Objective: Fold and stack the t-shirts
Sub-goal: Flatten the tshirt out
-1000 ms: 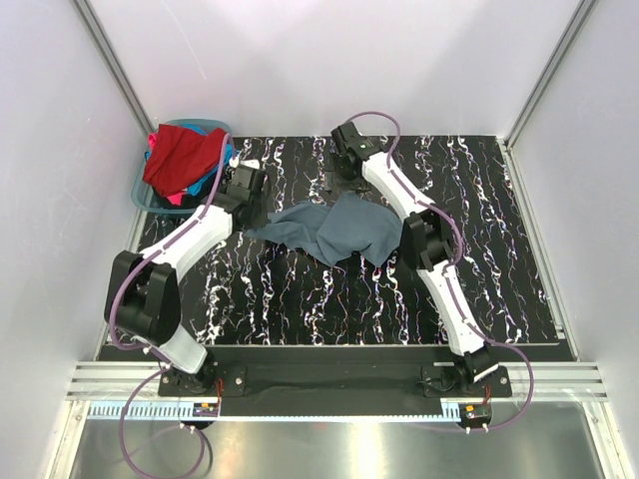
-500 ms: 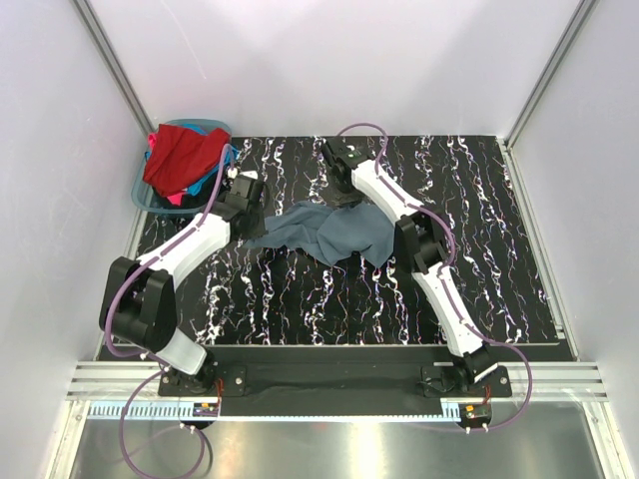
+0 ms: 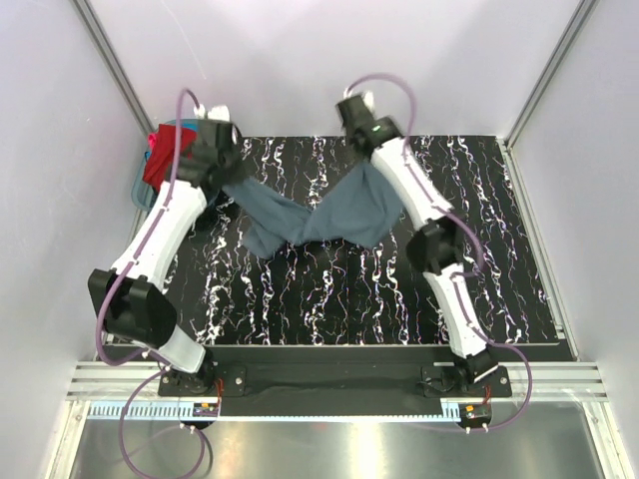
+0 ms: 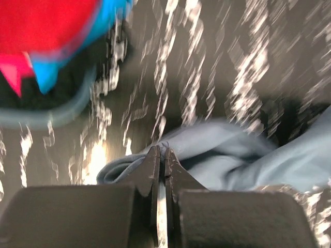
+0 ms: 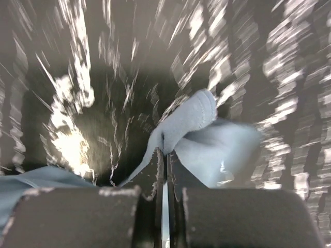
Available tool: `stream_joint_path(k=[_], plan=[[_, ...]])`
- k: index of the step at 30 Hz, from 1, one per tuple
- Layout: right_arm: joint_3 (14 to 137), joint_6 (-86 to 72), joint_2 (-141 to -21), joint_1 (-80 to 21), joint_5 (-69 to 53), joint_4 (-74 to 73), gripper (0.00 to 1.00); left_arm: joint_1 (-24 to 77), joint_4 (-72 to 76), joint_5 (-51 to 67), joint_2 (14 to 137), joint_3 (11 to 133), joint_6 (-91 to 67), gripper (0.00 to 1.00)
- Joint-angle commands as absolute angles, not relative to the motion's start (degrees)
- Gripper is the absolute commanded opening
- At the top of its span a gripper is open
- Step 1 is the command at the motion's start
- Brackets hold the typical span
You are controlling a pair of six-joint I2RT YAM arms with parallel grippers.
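Note:
A slate grey-blue t-shirt [image 3: 310, 215] hangs lifted between both grippers above the black marbled table [image 3: 499, 249], sagging in the middle with its lower part still on the surface. My left gripper [image 3: 228, 172] is shut on its left end near the basket. In the left wrist view the gripper [image 4: 161, 152] pinches a fold of the grey-blue cloth [image 4: 232, 155]. My right gripper [image 3: 367, 158] is shut on the shirt's right end at the back of the table. The right wrist view shows the gripper [image 5: 166, 150] clamped on a hem of the cloth [image 5: 194, 121]. Other t-shirts, red [image 3: 160, 160] on top, lie in the basket.
The teal-blue plastic basket [image 3: 140, 192] stands at the back left corner, on the table top. In the left wrist view its rim [image 4: 51, 116] shows with red [image 4: 46, 23], bright blue [image 4: 49, 77] and pink [image 4: 13, 72] cloth. White walls close in behind and at both sides.
The right gripper has shut on the grey-blue shirt. Both arms have risen and moved back and apart, lifting the shirt's ends off the table.

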State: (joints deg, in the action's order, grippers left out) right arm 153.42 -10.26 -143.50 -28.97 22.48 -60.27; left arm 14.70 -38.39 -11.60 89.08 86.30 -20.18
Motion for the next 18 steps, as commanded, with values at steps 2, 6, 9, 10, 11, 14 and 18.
stream_joint_path(k=[2, 6, 9, 10, 11, 14, 18], plan=[[153.0, -4.5, -124.5, -27.1, 30.0, -49.0, 0.00, 13.7, -40.1, -11.8, 90.5, 100.2, -17.2, 0.00], [142.5, -2.6, -113.3, -26.5, 31.9, -46.7, 0.00, 12.7, -41.0, -8.5, 91.4, 105.6, -17.1, 0.00], [127.1, -3.8, -105.1, -25.7, 34.1, -45.6, 0.00, 12.7, -41.0, -5.9, 90.2, 100.3, -18.5, 0.00], [122.6, -4.9, -102.9, -25.1, 33.1, -45.5, 0.00, 12.8, -41.0, -5.5, 89.0, 98.1, -18.8, 0.00], [112.8, -8.2, -98.3, -24.6, 32.0, -45.5, 0.00, 12.8, -40.9, -5.5, 88.2, 93.3, -19.6, 0.00], [91.9, -17.5, -91.3, -22.2, 24.0, -45.1, 0.00, 13.3, -40.6, -6.3, 85.1, 85.3, -20.1, 0.00], [68.0, -25.4, -81.8, -20.9, 17.7, -41.2, 0.00, 15.9, -40.2, -7.6, 82.4, 70.8, -19.0, 0.00]])
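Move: Both my hands already hold the blue-grey t-shirt, its loose middle drooping between them: from my left hand about 18 cm to the right, 2 cm ahead and 19 cm down. From my right hand that middle is some 10 cm back, 9 cm left and 13 cm below; the bare right side of the table lies roughly 12 cm back and 18 cm right of that hand. The basket stands about 19 cm left of my left hand and 10 cm farther out. I flick the t-shirt out, keeping both grips shut: my right hand whips up about 25 cm with its fingertips tilting up some 30 degrees, sweeping right and back away from my left hand, then plunges towards the table as the tilt comes back. My left hand bobs up about 12 cm, then drops to a little below and behind where it began. ##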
